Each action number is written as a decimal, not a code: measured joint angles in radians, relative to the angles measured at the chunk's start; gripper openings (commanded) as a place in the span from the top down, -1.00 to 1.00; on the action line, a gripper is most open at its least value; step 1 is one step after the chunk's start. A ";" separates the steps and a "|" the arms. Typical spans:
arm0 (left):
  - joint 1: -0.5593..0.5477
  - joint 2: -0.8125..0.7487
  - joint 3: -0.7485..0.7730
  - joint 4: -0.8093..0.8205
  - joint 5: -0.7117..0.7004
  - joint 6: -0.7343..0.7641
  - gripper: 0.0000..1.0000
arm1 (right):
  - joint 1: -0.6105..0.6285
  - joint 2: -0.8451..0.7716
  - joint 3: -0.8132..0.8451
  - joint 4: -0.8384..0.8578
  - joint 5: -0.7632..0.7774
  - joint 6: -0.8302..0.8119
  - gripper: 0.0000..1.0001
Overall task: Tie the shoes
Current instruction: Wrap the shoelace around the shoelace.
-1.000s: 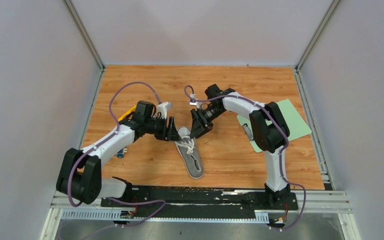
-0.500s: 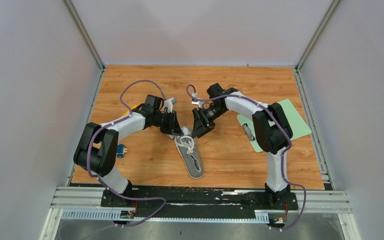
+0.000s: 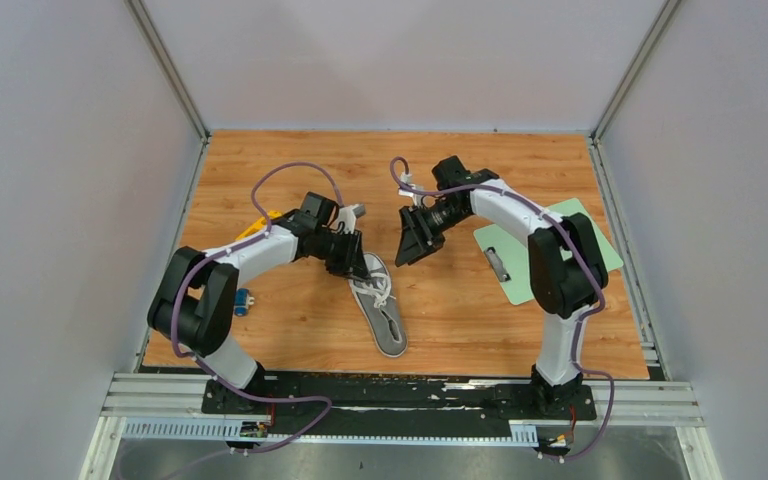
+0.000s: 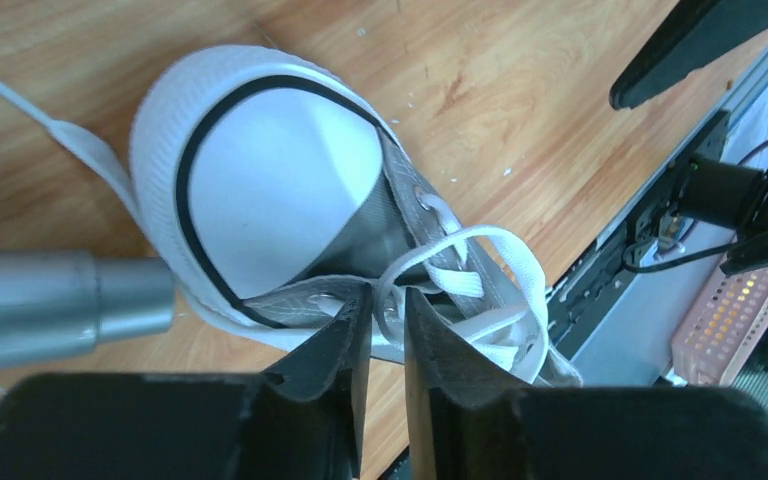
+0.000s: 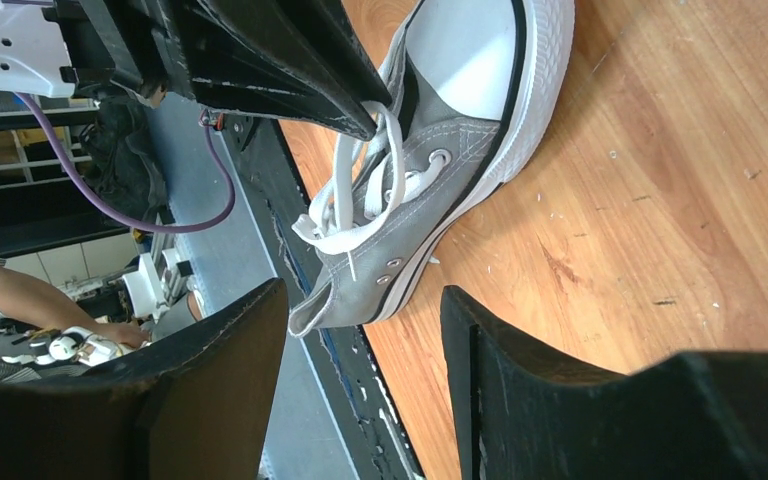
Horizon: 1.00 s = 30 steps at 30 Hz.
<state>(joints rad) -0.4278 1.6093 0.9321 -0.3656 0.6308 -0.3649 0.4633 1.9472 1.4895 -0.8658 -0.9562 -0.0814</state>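
A grey canvas shoe (image 3: 384, 308) with a white toe cap lies on the wooden table, toe pointing away from the arm bases. Its white laces (image 4: 500, 250) lie loose and tangled over the tongue. My left gripper (image 3: 358, 265) sits low over the toe end of the lacing. In the left wrist view its jaws (image 4: 388, 296) stand nearly together with a loop of lace pinched between the tips. The right wrist view shows the shoe (image 5: 445, 150) and that loop of lace (image 5: 385, 150) hanging at the left fingertips (image 5: 365, 115). My right gripper (image 3: 412, 250) hovers open and empty, apart from the toe on its left.
A pale green mat (image 3: 570, 240) lies at the right with a small metal piece (image 3: 497, 263) on its near-left edge. A yellow object (image 3: 258, 224) and a small blue one (image 3: 242, 303) sit by the left arm. Grey walls enclose the table.
My left gripper has swung in over the shoe's lacing and closed down onto a lace loop. My right gripper has drawn back up and to the right, away from the toe, still open.
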 measured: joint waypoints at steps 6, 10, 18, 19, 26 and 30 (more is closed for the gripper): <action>-0.039 0.000 0.041 -0.056 -0.024 0.046 0.92 | 0.000 -0.050 -0.028 -0.001 0.043 -0.028 -0.14; -0.045 0.000 0.158 -0.129 -0.055 0.126 1.00 | 0.000 -0.103 -0.050 -0.005 0.059 -0.069 -0.13; -0.048 -0.010 0.335 -0.168 0.001 0.241 1.00 | 0.001 -0.276 -0.097 0.034 0.065 -0.158 -0.14; -0.048 -0.010 0.343 -0.169 0.021 0.241 1.00 | 0.002 -0.296 -0.103 0.041 0.064 -0.164 -0.15; -0.070 -0.003 0.410 -0.202 0.105 0.298 0.96 | 0.039 -0.369 -0.173 0.093 0.066 -0.183 -0.15; -0.086 -0.005 0.484 -0.263 0.083 0.389 0.96 | 0.049 -0.369 -0.240 0.125 0.068 -0.159 -0.16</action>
<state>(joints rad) -0.5140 1.6039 1.4166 -0.6289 0.7139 0.0238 0.5121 1.5787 1.2491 -0.7410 -0.8879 -0.2409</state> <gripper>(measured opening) 0.019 0.576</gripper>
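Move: The shoelace loop stands right at the left gripper's tips, barely 1 cm back and 1 cm to the right, at about its height. From that gripper the knot lies some 4 cm back, 2 cm right and 1 cm lower, the shoe's middle about 5 cm back, 3 cm right and 4 cm down, and the silver tube roughly 7 cm ahead, 9 cm left and 5 cm down. From the right gripper the loop is about 6 cm left, 3 cm back and 5 cm below. Ease the left gripper about 1 cm back and right while closing its fingers on the shoelace loop, then lift the pinched lace some 14 cm away from the shoe, drifting right and a little forward and turning about 20 degrees clockwise. Keep the right gripper open and empty beside the shoe, raising it about 7 cm, then bring it back towards the robot, partly sinking again. ##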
